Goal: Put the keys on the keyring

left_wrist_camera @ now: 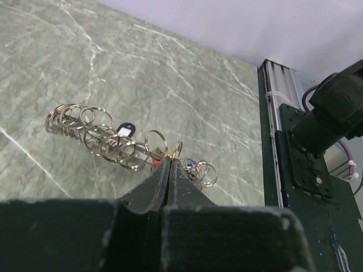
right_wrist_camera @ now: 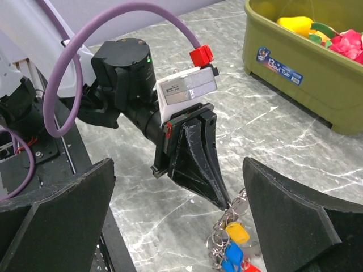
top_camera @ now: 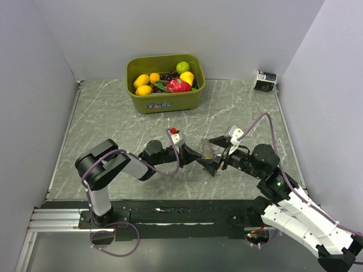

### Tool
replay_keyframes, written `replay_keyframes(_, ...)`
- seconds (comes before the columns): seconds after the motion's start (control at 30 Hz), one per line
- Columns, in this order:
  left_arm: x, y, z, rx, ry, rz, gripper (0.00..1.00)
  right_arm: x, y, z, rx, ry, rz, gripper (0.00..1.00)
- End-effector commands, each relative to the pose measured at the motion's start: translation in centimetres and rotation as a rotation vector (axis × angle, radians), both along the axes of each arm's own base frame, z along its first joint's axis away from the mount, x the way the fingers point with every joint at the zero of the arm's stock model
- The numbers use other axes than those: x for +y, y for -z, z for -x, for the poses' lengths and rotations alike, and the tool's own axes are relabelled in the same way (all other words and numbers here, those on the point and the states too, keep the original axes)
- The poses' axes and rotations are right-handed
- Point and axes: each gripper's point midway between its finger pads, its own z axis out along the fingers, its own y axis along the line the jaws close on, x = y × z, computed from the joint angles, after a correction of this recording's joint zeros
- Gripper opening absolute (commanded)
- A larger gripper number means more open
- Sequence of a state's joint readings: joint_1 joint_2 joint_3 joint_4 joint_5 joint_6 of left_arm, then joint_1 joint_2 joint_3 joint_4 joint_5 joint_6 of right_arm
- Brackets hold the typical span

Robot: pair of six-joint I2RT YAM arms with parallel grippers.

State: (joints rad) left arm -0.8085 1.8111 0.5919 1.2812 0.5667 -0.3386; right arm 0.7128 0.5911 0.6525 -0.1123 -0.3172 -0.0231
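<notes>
My left gripper (left_wrist_camera: pixel 170 161) is shut on a metal ring of a bunch of linked keyrings (left_wrist_camera: pixel 108 139). A black key head (left_wrist_camera: pixel 126 131) shows among the rings. In the right wrist view the left gripper (right_wrist_camera: pixel 226 202) holds the bunch at its tip. Below it hang keys with a yellow head (right_wrist_camera: pixel 237 232), blue heads (right_wrist_camera: pixel 232 255) and a red one (right_wrist_camera: pixel 249 266). My right gripper (right_wrist_camera: pixel 177 164) is open, its fingers on either side of the bunch and not touching it. In the top view the bunch (top_camera: pixel 209 148) sits between the left gripper (top_camera: pixel 202 158) and the right gripper (top_camera: pixel 214 154).
An olive bin (top_camera: pixel 164 101) of toy fruit stands at the back centre; it also shows in the right wrist view (right_wrist_camera: pixel 295 73). A small black and white box (top_camera: pixel 265 80) sits at the back right corner. The metal rail (left_wrist_camera: pixel 278 107) runs along the near edge. Grey walls enclose the table.
</notes>
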Motion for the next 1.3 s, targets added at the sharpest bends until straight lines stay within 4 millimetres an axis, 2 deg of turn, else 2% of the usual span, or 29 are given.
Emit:
replay_keyframes(0.0,0.3,-3.4,0.1,-0.086,-0.012,0.101,0.01,0.3,-2.0,-0.2,-0.032,-0.002,-0.034,1.00)
replay_keyframes(0.43,1.6,-2.0,0.2,-0.065,-0.063,0.035,0.01,0.9,-1.0,-0.3,0.002,-0.021,-0.021,1.00)
replay_keyframes(0.7,2.8,-0.1,0.6,-0.038,-0.092,-0.031,0.01,0.9,-0.5,-0.4,0.010,-0.018,-0.016,1.00)
replay_keyframes(0.8,3.2,0.3,0.8,-0.030,-0.099,-0.046,0.01,1.0,-0.9,-0.4,0.011,-0.021,-0.018,1.00)
replay_keyframes(1.17,6.3,1.8,1.3,0.009,-0.206,-0.117,0.01,1.5,-0.8,-0.4,0.010,-0.045,-0.023,1.00)
replay_keyframes(1.27,6.8,2.8,1.5,0.037,-0.220,-0.143,0.02,1.7,-0.6,-0.4,0.020,-0.056,-0.014,1.00)
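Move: The keyring, already pinched by its rim in the shut left fingers, hangs nearly edge-on, its middle about 3 cm ahead, 3 cm right and 4 cm below that hand. The coloured tags sit roughly 3 cm to the hand's right and 5 cm below, level with it fore and aft. The fruit box stands some 30 cm ahead, 14 cm left and 6 cm lower. From the open right hand the keyring is about 7 cm ahead, 1 cm left and 18 cm below. The keyring, kept pinched at its rim, is drawn about 6 cm to the left by the left hand, away from beneath the right gripper, sinking some 3 cm towards the table and coming slightly back. The left hand dips first, then sweeps left, its fingertips tipping down and turning counter-clockwise by about 10 degrees. The right hand stays wide open and sinks about 2 cm. ##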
